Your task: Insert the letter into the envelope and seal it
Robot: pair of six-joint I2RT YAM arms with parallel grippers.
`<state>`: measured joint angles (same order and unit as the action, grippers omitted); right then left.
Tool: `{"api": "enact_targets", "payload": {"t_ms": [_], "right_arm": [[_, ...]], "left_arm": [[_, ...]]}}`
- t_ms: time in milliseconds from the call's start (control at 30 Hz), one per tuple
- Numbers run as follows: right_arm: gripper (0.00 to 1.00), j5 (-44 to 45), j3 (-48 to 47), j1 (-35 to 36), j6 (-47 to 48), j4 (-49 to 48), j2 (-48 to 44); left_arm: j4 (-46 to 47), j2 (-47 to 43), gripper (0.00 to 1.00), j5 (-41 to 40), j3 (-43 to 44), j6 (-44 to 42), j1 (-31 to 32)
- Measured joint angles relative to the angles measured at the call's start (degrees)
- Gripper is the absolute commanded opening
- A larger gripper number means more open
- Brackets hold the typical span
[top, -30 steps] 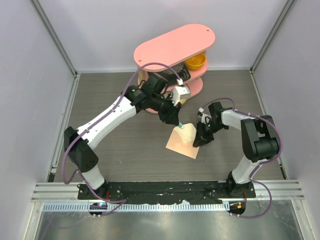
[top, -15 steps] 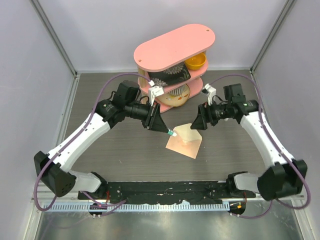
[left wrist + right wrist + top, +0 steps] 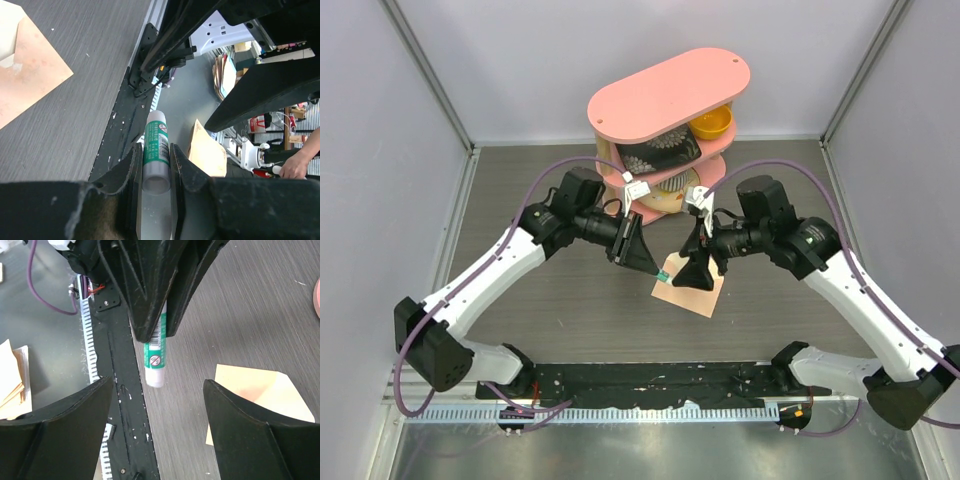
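The peach-tan envelope (image 3: pixel 692 296) lies flat on the dark table, also seen in the left wrist view (image 3: pixel 27 85) and the right wrist view (image 3: pixel 260 395). The letter does not show as a separate sheet; it is hidden. My left gripper (image 3: pixel 654 262) (image 3: pixel 155 148) is shut on a green-and-white glue stick (image 3: pixel 663 274) (image 3: pixel 156 145) (image 3: pixel 156 357), held just off the envelope's left corner. My right gripper (image 3: pixel 697 272) (image 3: pixel 157 385) hangs over the envelope, facing the stick, jaws wide open with nothing between them.
A pink two-tier shelf (image 3: pixel 670 90) stands at the back, holding a yellow bowl (image 3: pixel 711 124) and patterned items. The black base rail (image 3: pixel 650 380) runs along the near edge. Grey walls close in the left, right and back sides.
The right gripper opened and swung from the envelope's right edge to over its middle. The left gripper drew the glue stick back from the envelope's top to its left corner.
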<state>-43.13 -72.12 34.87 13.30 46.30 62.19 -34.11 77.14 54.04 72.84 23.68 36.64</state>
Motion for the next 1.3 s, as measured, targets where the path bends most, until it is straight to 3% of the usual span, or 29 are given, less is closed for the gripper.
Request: {"api": "enact_targets", "payload": {"t_ms": [300,667,700,800,833,900,967,1033,1167,1300], "right_arm": [[0.70,3.76,0.00,4.76,-0.76,-1.36,4.44],[0.46,6.16,1.36,6.64,-0.11,-1.70,4.46],[0.42,6.36,1.36,6.64,-0.04,-1.73,4.46],[0.09,6.75,1.36,6.64,0.13,-2.08,4.46],[0.01,6.99,1.36,6.64,-0.39,-2.12,4.48],[0.01,6.93,1.38,6.64,-0.35,-2.23,4.48],[0.01,7.02,1.42,6.64,-1.40,-2.51,4.48],[0.01,7.02,1.53,6.64,-2.29,-3.50,4.46],[0.01,6.80,3.13,4.96,-5.79,-6.95,4.17],[0.01,6.38,6.56,-0.28,-14.12,-13.57,3.21]], "left_arm": [[0.81,2.01,0.00,0.68,0.09,1.49,0.26],[3.69,2.08,0.00,1.42,0.24,4.00,0.37],[3.91,2.10,0.00,1.49,0.24,4.33,0.37],[4.50,2.14,0.01,1.53,0.24,4.81,0.37],[4.57,2.14,0.13,1.60,0.24,4.87,0.37],[4.74,2.21,0.30,1.64,0.24,4.92,0.37],[5.09,2.21,0.60,1.68,0.22,5.66,0.31],[8.85,1.84,0.73,1.62,-0.83,7.87,-0.46],[25.33,-4.04,0.75,-1.33,-10.60,16.06,-2.86],[40.92,-9.90,0.72,-7.48,-18.36,23.02,-4.74]]}}
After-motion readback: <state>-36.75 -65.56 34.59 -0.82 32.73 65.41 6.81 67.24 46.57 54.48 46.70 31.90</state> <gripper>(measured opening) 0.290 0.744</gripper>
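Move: The left hand holds the glue stick, whose middle lies about 3 cm to its right, 1 cm back and 1 cm below. From the open right hand the stick's middle is some 5 cm to the left, level fore and aft, and 3 cm lower. The right gripper itself is roughly 8 cm right of the left hand, 1 cm back and 2 cm higher. The envelope lies on the table, about 7 cm ahead of the right hand, 1 cm to its right and 27 cm below. Down about 3 cm and left 2 cm, the right hand brings its open fingers around the free end of the glue stick and pinches it, while the left keeps its hold and eases a centimetre towards it. The left fingers then open and draw off forward and up about 6 cm, turning some 25 degrees, largely counter-clockwise; the right, still gripping, carries the stick forward about 4 cm. ##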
